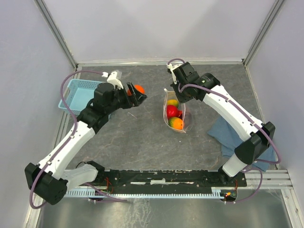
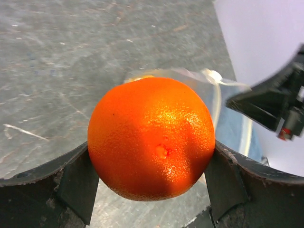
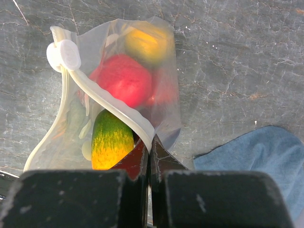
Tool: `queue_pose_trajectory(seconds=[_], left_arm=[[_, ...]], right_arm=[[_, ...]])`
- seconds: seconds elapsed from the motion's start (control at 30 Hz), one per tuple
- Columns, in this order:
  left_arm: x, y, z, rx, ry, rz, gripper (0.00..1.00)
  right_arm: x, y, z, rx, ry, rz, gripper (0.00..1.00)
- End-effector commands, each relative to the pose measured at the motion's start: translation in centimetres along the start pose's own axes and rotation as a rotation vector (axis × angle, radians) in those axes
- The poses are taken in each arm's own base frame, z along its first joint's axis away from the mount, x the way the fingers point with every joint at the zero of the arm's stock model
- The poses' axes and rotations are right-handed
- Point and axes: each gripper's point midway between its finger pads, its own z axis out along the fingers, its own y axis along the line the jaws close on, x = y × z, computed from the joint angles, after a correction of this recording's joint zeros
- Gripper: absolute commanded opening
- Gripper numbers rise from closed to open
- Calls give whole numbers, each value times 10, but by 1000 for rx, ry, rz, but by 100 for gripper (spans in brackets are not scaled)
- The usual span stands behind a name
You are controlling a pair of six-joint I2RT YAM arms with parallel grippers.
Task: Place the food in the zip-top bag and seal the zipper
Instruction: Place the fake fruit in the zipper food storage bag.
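Observation:
An orange toy fruit, one piece of the food, is gripped between the two fingers of my left gripper, which is shut on it above the table left of the bag. The clear zip-top bag stands open in the middle of the table. Inside it are a yellow piece, a red piece and a green-and-yellow piece. My right gripper is shut on the bag's mouth edge, pinching the pale zipper. A white slider sits at the strip's far end.
A light-blue perforated basket stands at the left, behind my left arm. A blue cloth lies on the table under my right arm, right of the bag. Grey walls close in the table on three sides.

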Motion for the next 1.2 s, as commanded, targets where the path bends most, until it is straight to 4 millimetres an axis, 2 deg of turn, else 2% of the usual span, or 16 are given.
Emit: queue_pose_trajectory(seconds=[0.0,0.17,0.3,0.63,0.8,1.0,1.17], left_arm=[[-4,-60,-12,216,-54,3,54],[19,-105,-16,335,-20,42,54],[37,-130,-9,374,3,97,54],[73,-159,14,420,74,180,55],[82,-149,28,357,100,185,56],[87,-121,46,189,111,181,58],[91,-107,59,94,129,181,63]], right_arm=[[-22,4,-9,-11,-77,29,2],[-23,7,-9,-25,-79,33,2],[-22,10,-9,-37,-76,33,2],[-21,14,-9,-55,-71,31,2],[-22,14,-8,-57,-72,30,2],[-24,16,-9,-64,-79,29,2],[-24,20,-8,-84,-76,27,2]])
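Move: The orange is already held between the left fingers. The open mouth of the zipper bag lies about 16 cm to the left hand's right, 8 cm back and some 9 cm lower. The right fingertips pinching its rim are roughly 18 cm right and 2 cm back, the slider 13 cm right and 2 cm ahead, the red fruit inside about 16 cm right and 8 cm back. From the right hand, the mouth is about 6 cm back, 3 cm left and a little lower. Rightward and somewhat back, the left hand carries the orange about 15 cm towards the open bag, rising a little, then sinking about 6 cm while easing forward again at the end to come over the mouth beside the right fingers. It swings some 25 degrees clockwise, then partly back, its hold unchanged. The right hand keeps the rim pinched and drifts only about 1 cm left. ##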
